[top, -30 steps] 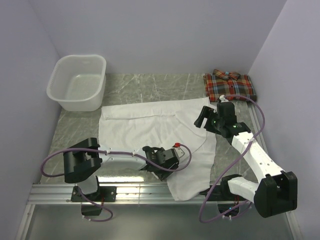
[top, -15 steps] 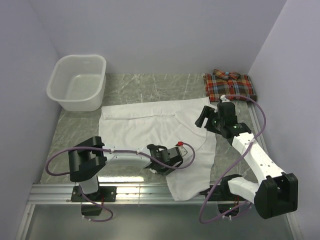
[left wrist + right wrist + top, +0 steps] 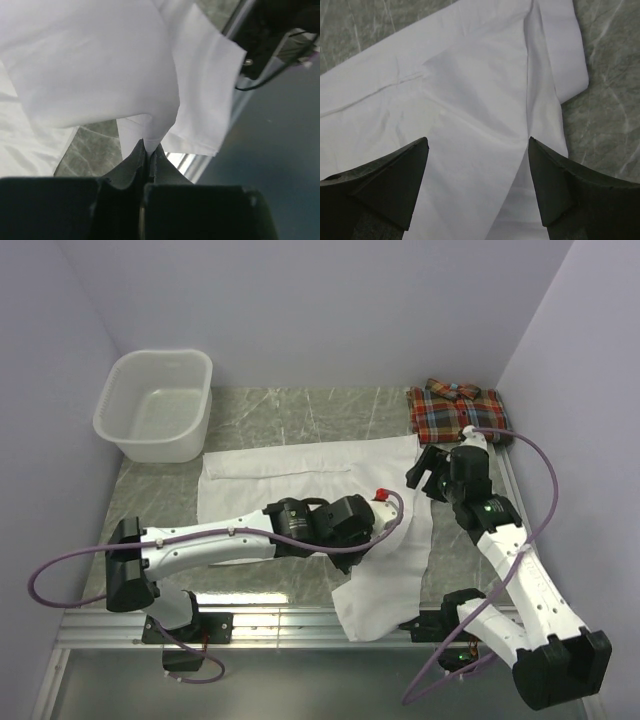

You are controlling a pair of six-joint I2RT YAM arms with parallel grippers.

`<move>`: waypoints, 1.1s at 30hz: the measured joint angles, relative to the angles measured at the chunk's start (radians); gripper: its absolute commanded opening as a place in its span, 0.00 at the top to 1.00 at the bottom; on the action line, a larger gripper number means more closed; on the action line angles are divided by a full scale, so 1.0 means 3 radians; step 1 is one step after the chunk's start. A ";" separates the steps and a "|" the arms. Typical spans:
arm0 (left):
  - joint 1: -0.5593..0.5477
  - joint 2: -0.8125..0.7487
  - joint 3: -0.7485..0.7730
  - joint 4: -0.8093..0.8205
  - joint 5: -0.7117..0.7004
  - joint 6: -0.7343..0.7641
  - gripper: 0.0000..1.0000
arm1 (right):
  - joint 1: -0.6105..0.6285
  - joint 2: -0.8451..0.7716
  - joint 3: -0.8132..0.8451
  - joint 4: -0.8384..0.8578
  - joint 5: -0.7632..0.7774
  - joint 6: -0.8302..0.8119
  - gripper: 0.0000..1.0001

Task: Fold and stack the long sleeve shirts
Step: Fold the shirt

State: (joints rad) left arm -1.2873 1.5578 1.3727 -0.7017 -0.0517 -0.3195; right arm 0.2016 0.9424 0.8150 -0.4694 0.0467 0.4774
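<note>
The white long sleeve shirt [image 3: 290, 480] lies spread over the middle of the table. My left gripper [image 3: 383, 523] is shut on a fold of its near edge and holds it lifted. In the left wrist view the cloth [image 3: 100, 65] is pinched between the closed fingertips [image 3: 149, 146] and drapes away from them. My right gripper [image 3: 425, 470] hovers open over the shirt's right side. In the right wrist view its fingers [image 3: 477, 142] straddle flat white cloth [image 3: 470, 100] and touch nothing. The plaid long sleeve shirt [image 3: 458, 410] lies folded at the back right.
A white plastic basket [image 3: 155, 405] stands at the back left. The metal rail [image 3: 300, 620] runs along the near table edge, and the shirt's lower corner [image 3: 375, 600] hangs over it. Walls close in the left, back and right sides.
The left gripper shut on the shirt's near edge, then swung right and away from the rail, pulling that cloth up and over. The right gripper drew back slightly and stayed open.
</note>
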 measured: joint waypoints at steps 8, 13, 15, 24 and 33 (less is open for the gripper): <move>0.0000 -0.0103 0.0136 -0.0099 0.0652 0.0149 0.99 | -0.0011 -0.0254 0.0013 0.0000 0.0163 0.0013 0.13; 0.0014 -0.0103 0.0202 -0.0116 0.0860 0.0155 0.99 | -0.0011 -0.0254 0.0013 0.0000 0.0168 0.0017 0.14; 0.0093 -0.0097 0.0202 -0.0075 0.0977 0.0144 0.99 | -0.0011 -0.0253 0.0013 0.0000 0.0167 0.0018 0.14; 0.1106 0.0383 0.0615 0.0034 0.1325 0.0045 1.00 | -0.0011 -0.0263 -0.0001 0.0001 0.0167 0.0027 0.14; 0.2080 0.0802 0.0974 0.0175 0.1630 -0.0303 1.00 | -0.0013 -0.0296 -0.0098 -0.0003 0.0116 0.0027 0.14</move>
State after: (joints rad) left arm -0.6632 1.7985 1.6650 -0.6491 0.4374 -0.4103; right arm 0.1978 0.8536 0.7856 -0.4702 0.0814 0.4854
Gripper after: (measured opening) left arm 0.031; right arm 0.862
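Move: The held upper sleeve is bound for the far part of the shirt body, some 24 cm ahead of the left hand, 6 cm to its left and 16 cm below it; the body's far edge is about 8 cm beyond that. The lower sleeve lies about 3 cm back and 9 cm right of the left hand, also 16 cm down, with its cuff over the table edge. From the right hand, that part of the body is around 6 cm ahead, 24 cm left and 17 cm below. The upper sleeve, still pinched near its end in the left hand's shut fingers, is lifted about 4 cm and drawn back as far, then swept quickly forward over the shirt body, ending about 20 cm ahead of its start and bending left at the last. Meanwhile the left wrist turns some 20 degrees counter-clockwise. The right hand, open and empty, edges up a little, then starts to sink. ##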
